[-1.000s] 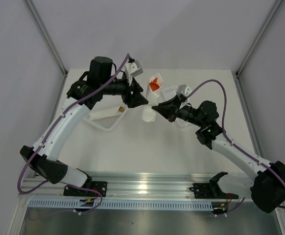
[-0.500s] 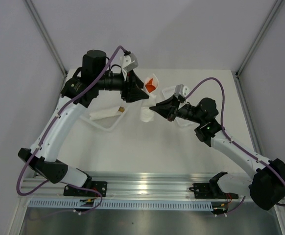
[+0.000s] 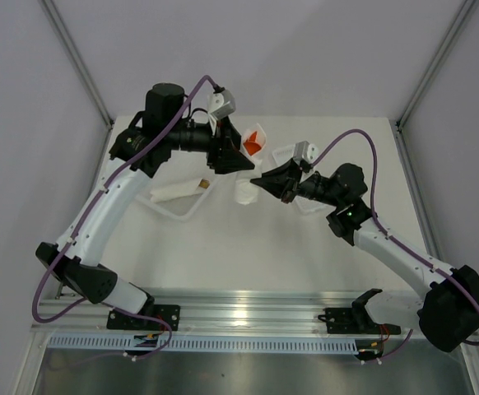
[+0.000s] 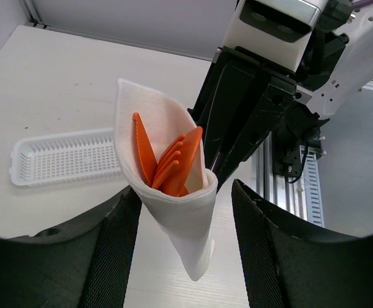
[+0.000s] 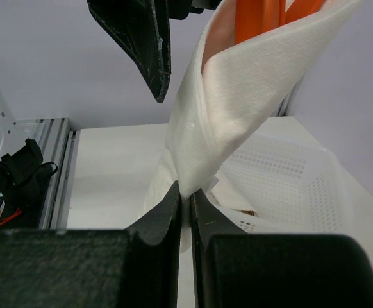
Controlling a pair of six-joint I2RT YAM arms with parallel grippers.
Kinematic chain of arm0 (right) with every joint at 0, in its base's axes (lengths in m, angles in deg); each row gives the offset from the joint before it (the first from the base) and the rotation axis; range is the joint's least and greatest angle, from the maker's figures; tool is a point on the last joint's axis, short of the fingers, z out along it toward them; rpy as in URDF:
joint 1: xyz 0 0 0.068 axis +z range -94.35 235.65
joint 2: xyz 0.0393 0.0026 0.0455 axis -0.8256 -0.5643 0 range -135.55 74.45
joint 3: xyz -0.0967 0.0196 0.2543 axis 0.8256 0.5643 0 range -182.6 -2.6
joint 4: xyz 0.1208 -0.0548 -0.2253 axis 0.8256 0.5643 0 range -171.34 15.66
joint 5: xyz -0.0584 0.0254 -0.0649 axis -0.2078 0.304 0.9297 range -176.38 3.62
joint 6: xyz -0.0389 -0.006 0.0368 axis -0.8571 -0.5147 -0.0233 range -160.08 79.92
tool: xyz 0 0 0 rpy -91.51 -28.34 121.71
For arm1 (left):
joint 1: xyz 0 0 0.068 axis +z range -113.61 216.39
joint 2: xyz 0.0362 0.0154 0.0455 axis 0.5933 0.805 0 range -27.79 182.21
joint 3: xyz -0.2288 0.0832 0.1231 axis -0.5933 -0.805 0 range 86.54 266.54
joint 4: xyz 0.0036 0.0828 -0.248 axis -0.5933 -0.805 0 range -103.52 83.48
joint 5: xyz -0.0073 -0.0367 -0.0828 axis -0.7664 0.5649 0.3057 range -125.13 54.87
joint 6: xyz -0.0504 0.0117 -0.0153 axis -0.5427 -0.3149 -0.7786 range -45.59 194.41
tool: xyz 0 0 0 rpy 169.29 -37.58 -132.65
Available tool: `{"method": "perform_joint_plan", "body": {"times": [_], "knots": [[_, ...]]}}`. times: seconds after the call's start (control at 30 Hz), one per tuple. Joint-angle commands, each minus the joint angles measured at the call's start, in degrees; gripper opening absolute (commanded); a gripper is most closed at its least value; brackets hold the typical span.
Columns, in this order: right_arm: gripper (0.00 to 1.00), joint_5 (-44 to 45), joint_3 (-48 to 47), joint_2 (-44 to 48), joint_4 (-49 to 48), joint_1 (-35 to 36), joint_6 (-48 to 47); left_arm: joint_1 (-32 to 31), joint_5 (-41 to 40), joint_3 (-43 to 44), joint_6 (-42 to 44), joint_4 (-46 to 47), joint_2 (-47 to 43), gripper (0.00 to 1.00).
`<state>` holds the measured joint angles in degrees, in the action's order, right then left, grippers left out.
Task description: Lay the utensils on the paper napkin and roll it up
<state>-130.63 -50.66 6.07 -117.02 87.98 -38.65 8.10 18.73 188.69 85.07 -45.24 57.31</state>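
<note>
The paper napkin [image 4: 177, 218] is rolled into a white cone and held off the table, open end up. The orange-red utensils [image 4: 167, 163] stand inside it, their tips showing above the rim [image 3: 254, 141]. My right gripper [image 5: 186, 190] is shut on the napkin [image 5: 238, 96], pinching it near its narrow lower part [image 3: 258, 183]. My left gripper [image 4: 185, 192] is open and straddles the cone. Its left finger is at the paper and its right finger stands clear of it. In the top view the left gripper [image 3: 241, 161] is just left of the cone.
A white perforated basket [image 3: 182, 207] lies on the table to the left, holding a white paper roll with a brown tip [image 3: 178, 191]. It also shows in the right wrist view. Another white tray [image 3: 309, 206] lies under the right arm.
The left gripper has moved toward the back and now sits beside the cone's upper part. The right gripper and the napkin cone have shifted slightly left.
</note>
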Motion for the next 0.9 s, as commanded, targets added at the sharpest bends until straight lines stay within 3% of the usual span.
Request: {"method": "perform_joint_plan", "body": {"times": [0.0, 0.27, 0.37, 0.5, 0.77, 0.87], "knots": [[0.00, -0.31, -2.57, 0.35, -3.78, -0.35, -0.56, 0.26, 2.91, 0.07, 2.26, -0.57, -1.52, 0.62], [0.00, -1.45, -2.66, 0.18, -7.47, -0.34, 1.82, -0.18, 4.67, -1.34, 1.91, -0.04, -1.60, 0.61], [0.00, -1.54, -2.57, 0.44, -8.44, -0.35, 2.61, -0.27, 4.49, -1.42, 1.65, 0.40, -1.52, 0.56], [0.00, -1.98, -2.66, 0.53, -8.18, -0.26, 2.70, -0.27, 3.88, -0.81, 1.30, 0.40, -1.60, 0.35], [0.00, -2.16, -2.66, 0.53, -7.39, -0.26, 2.70, -0.27, 4.49, 0.24, 1.38, -0.30, -1.60, 0.03], [0.00, -1.55, -2.66, 0.70, -6.16, -0.35, 2.00, -0.27, 4.14, 0.77, 1.47, -0.65, -1.87, 0.04]]}}
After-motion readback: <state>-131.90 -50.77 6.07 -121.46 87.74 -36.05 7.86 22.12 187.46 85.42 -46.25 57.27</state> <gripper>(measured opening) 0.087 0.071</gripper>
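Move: The upright napkin roll already stands between the left hand's open fingers. Its middle is about 1 cm back, 1 cm to the right and 3 cm below that hand; the orange utensil heads are roughly 1 cm forward, 1 cm right and 4 cm above. The small white tray lies some 14 cm forward, 17 cm right and 38 cm below. From the right hand, still pinching the roll low down, the middle is about 1 cm forward, straight above by 3 cm. The left fingers close from about half open and pinch the napkin roll just below the orange utensil heads, after that hand has eased about 1 cm back and slightly down around the roll. Before the fingers start to shut and on into the closing, the right hand, keeping its pinch lower on the roll, lifts it some 1.5 cm and tilts slightly; then it holds still. ##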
